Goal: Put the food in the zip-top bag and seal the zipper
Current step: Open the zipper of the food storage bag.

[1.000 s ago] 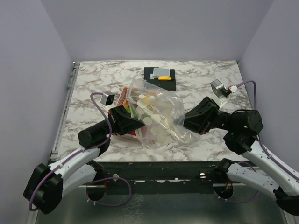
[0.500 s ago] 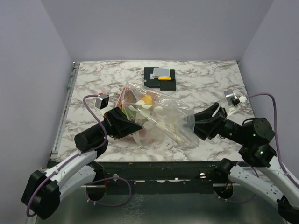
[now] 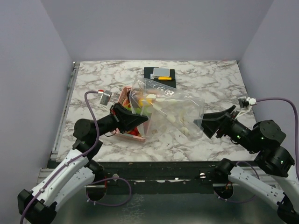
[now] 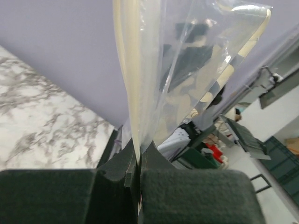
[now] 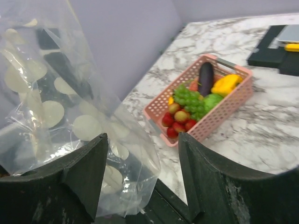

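Note:
The clear zip-top bag [image 3: 173, 114] with pale round prints hangs stretched above the table. My left gripper [image 3: 144, 120] is shut on its left edge, and in the left wrist view the jaws [image 4: 138, 161] pinch the cream zipper strip of the bag [image 4: 187, 70]. My right gripper [image 3: 202, 126] stands open just off the bag's right corner. In the right wrist view the bag [image 5: 60, 93] hangs loosely at the left, gripped by neither finger. The food [image 5: 196, 95], grapes, eggplant, yellow pepper and strawberries, lies in the pink basket [image 5: 224, 114].
The pink basket [image 3: 122, 95] stands left of centre, partly behind the bag. A black tray [image 3: 160, 78] with a yellow-and-grey item sits at the back centre. Purple walls close in three sides of the marble table [image 3: 210, 84].
My right gripper has opened, let go of the bag and drawn back to the right. The left gripper keeps its hold, and the bag now hangs from it alone.

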`<move>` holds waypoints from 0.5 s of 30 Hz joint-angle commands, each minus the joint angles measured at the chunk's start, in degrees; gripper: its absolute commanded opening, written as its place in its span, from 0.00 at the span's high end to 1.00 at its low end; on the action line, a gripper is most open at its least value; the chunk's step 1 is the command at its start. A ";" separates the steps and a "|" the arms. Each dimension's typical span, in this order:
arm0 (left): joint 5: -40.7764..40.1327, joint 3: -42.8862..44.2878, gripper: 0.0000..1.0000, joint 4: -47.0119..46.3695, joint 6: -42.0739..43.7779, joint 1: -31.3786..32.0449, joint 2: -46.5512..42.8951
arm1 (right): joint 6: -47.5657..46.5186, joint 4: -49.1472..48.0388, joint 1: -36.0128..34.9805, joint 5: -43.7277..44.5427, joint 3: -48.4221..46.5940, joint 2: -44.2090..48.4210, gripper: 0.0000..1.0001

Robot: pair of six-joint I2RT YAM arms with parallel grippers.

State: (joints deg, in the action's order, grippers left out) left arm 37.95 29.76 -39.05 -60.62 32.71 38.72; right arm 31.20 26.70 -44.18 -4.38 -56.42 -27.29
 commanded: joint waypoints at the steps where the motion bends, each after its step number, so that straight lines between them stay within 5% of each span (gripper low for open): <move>1: -6.68 5.52 1.00 25.00 14.40 0.16 -0.86 | -1.90 11.96 -0.26 13.34 -2.99 1.24 0.32; 8: -10.78 8.73 1.00 35.10 19.22 0.16 1.04 | -0.52 17.51 -0.21 23.66 -3.51 1.98 0.29; 15: -14.91 10.74 1.00 41.60 20.97 0.10 3.69 | -0.57 18.85 -0.29 22.88 -4.27 -0.49 0.29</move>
State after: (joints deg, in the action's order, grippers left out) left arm 27.53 37.43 -4.47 -42.65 32.71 41.12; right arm 30.61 43.44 -44.21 16.64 -59.27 -26.22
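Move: Pinched at its edge in the shut left fingers, the bag billows out to that hand's right, its middle about 9 cm to the right, 1 cm ahead and some 5 cm higher. From the open right hand the bag's middle lies roughly 11 cm to the left, 2 cm ahead and 5 cm up. The food crate stands some 18 cm ahead of the left hand, about 6 cm to its left and 32 cm below. Lowering the bag, the left hand keeps its pinch and travels about 7 cm down and 5 cm forward towards the crate, its right-pointing fingers tipping down some 20 degrees and swinging a little forward. The right hand, its fingers staying wide open, draws off to the right and down, with some forward drift, away from the bag, turning about 20 degrees clockwise. ##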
